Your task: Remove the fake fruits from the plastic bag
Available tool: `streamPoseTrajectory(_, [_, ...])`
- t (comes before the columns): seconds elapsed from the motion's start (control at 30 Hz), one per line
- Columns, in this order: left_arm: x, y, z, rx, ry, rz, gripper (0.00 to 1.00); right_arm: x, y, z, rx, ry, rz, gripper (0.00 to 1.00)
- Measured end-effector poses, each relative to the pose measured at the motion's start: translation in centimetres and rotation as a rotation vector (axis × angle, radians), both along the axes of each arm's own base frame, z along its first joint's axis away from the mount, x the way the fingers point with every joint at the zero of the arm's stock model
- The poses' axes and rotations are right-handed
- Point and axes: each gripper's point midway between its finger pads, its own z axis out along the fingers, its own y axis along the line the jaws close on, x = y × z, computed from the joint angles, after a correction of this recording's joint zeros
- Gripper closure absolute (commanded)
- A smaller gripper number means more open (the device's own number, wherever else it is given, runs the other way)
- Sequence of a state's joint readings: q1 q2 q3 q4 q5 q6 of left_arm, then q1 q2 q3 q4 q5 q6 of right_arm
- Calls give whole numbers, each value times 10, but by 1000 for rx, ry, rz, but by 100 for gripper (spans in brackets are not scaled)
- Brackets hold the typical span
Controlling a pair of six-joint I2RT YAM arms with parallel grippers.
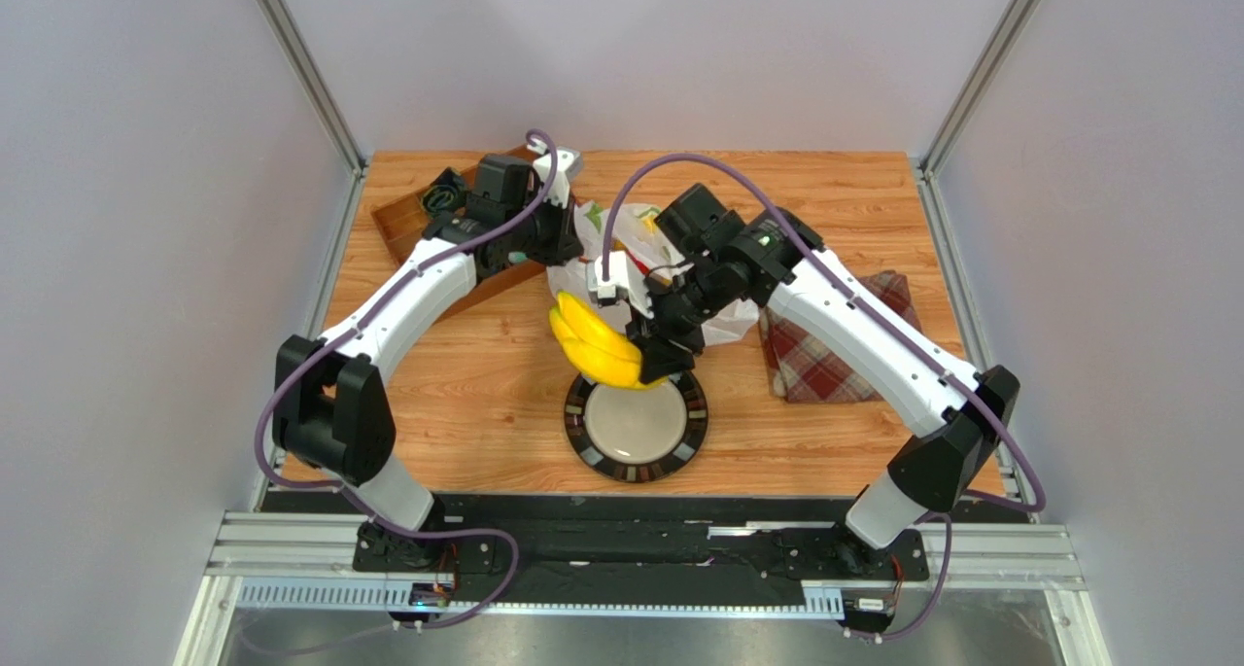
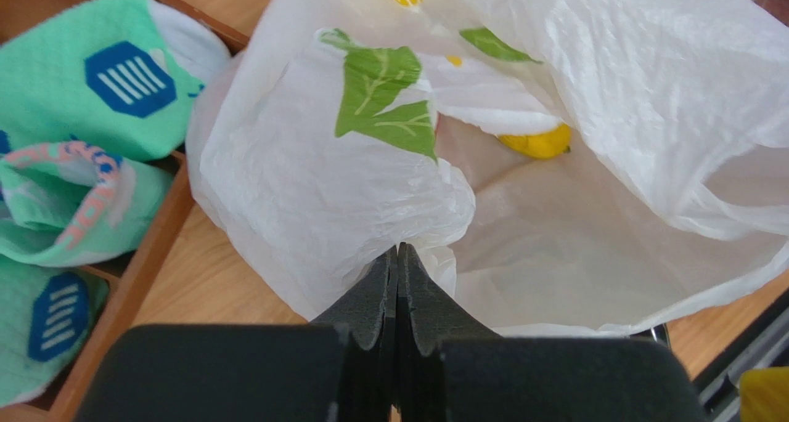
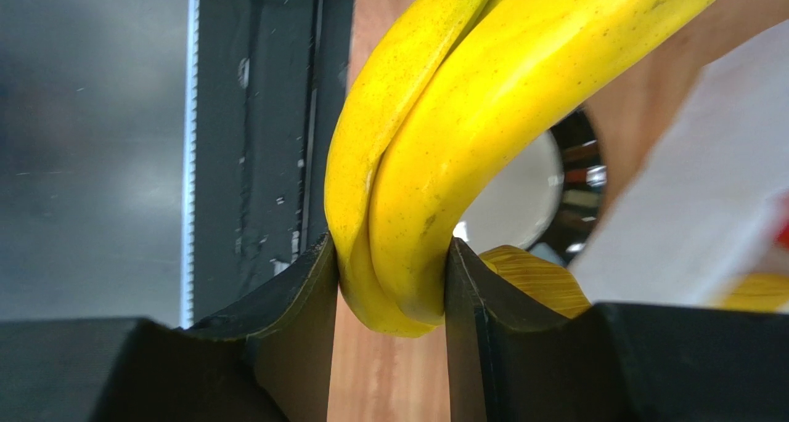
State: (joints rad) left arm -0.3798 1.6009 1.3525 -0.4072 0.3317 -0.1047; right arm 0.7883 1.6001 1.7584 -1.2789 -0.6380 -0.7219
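Observation:
The white plastic bag (image 1: pixel 613 265) lies at the middle back of the table, printed with green leaves (image 2: pixel 384 99). My left gripper (image 2: pixel 398 251) is shut on a fold of the plastic bag (image 2: pixel 324 182) at its near rim. A yellow fruit (image 2: pixel 537 143) shows inside the bag. My right gripper (image 3: pixel 391 256) is shut on a bunch of yellow bananas (image 3: pixel 435 145), held above the table just beyond the plate. From above, the bananas (image 1: pixel 596 342) hang between the bag and the plate, under the right gripper (image 1: pixel 665 357).
A round plate (image 1: pixel 637 424) with a dark patterned rim sits in front of the bag. A red plaid cloth (image 1: pixel 832 342) lies at the right. A wooden tray (image 2: pixel 120 293) with green rolled cloths stands at the back left.

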Motion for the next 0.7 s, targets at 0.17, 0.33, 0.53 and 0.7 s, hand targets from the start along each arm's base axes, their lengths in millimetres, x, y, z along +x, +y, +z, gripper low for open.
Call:
streamPoseTrajectory(0.17, [21,14,1,-6,1,66,100,-24,-12,-57,-171,160,-63,92])
streamPoseTrajectory(0.33, [23,20,5,-8,-8,86,100,-25,-13,-102,-284,209,-250,92])
streamPoseTrajectory(0.53, [18,21,10,-25,-9,98,100,-24,10,-131,-337,290,-398,89])
streamPoseTrajectory(0.7, [14,23,20,-33,-30,101,100,-26,38,-163,-392,417,-468,80])
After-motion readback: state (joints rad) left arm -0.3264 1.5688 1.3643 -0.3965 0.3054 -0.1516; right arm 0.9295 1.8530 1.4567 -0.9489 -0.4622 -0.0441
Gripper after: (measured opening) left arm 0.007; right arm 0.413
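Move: The right hand already holds the bananas; the plate lies about 24 cm below it, only 1 cm farther ahead and 1 cm to its left. The plastic bag is some 20 cm ahead and 2 cm right of this hand, the plaid cloth about 12 cm ahead and 27 cm right, both roughly 20 cm or more below. The left hand still pinches the bag's rim, the bag's middle about 11 cm right, 2 cm back and 15 cm below it, the plate about 8 cm right, 20 cm back and 19 cm below. Quickly down about 16 cm towards the plate goes the right hand, keeping its grip on the bananas while the wrist turns clockwise some 25 degrees and the fingers tip to point more steeply down. The left hand keeps the bag's rim pinched, drawing it forward and left nearly 3 cm, then raising it about 2 cm. ##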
